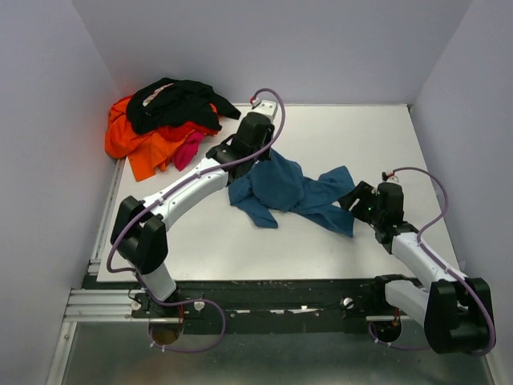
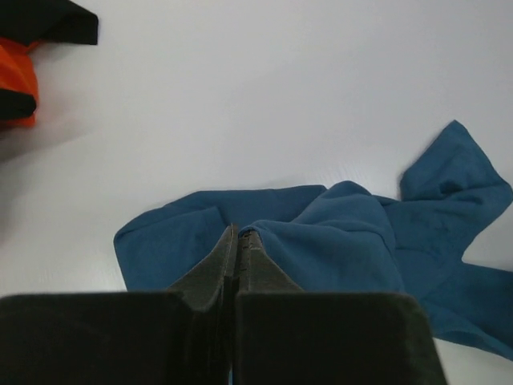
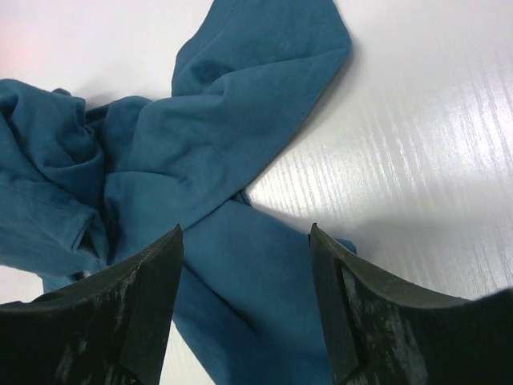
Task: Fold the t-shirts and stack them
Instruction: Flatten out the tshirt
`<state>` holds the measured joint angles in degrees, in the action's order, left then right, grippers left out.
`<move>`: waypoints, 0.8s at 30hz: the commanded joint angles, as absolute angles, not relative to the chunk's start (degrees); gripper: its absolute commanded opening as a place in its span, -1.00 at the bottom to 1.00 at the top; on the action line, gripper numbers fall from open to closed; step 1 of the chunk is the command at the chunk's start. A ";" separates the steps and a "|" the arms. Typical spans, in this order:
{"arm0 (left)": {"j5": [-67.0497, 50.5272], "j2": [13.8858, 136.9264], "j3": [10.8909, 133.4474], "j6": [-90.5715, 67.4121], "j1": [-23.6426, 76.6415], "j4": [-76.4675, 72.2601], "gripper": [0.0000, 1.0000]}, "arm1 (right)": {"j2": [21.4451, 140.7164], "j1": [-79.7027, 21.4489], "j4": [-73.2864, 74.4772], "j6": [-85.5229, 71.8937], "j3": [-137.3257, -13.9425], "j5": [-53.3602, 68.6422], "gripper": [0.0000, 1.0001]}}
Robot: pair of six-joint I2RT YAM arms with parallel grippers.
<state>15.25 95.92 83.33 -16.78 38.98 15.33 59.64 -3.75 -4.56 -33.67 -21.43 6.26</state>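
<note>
A teal-blue t-shirt lies crumpled mid-table. My left gripper is at its far-left edge; in the left wrist view its jaws are pressed together, and a fold of the teal shirt peaks right at their tips, pinched. Over the shirt's near-right end, my right gripper stands open, and teal cloth lies flat below the gap between the fingers. The other t-shirts are heaped at the back left: black on top, orange beneath, magenta-pink at the heap's near edge.
Grey walls close in the table on the left, back and right. A metal rail runs along the table's left edge. The heap's black and orange edges show at the left wrist view's top left.
</note>
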 commanded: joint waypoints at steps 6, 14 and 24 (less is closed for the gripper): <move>24.25 88.43 80.42 -18.02 37.79 11.34 -1.00 | 54.16 -3.78 7.00 -34.63 -24.43 7.21 0.47; 27.51 82.45 76.38 -17.58 37.79 11.34 -1.00 | 42.99 -3.78 26.62 -41.56 -24.97 5.01 0.44; 24.70 77.44 70.23 -18.98 37.79 10.20 -1.00 | 35.42 -3.69 34.99 -55.45 -21.19 4.91 0.50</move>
<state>25.10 80.84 72.73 -18.04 37.87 11.81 36.42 -3.75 29.56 -47.44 -24.05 4.12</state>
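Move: The blue t-shirt's left end, over which the left hand is drawing the bunch it already grips, lies some 9 cm back, 6 cm left and 20 cm below that hand; the pink shirt is about 4 cm ahead and 25 cm left, equally low. The shirt's near right sleeve lies roughly 6 cm back, 1 cm left and 4 cm below the open right hand, its far right sleeve about 6 cm ahead and 2 cm left, just as low. The t-shirt bunch, still pinched in the shut left fingers, is carried about 6.5 cm left and some 6 cm up, easing slightly back and sinking a little at the end, the wrist swinging about 10 degrees counter-clockwise. The right hand, fingers staying open, draws back nearly 8 cm and a little up towards the near right sleeve's tip, tipping down and turning clockwise about 10 degrees. ##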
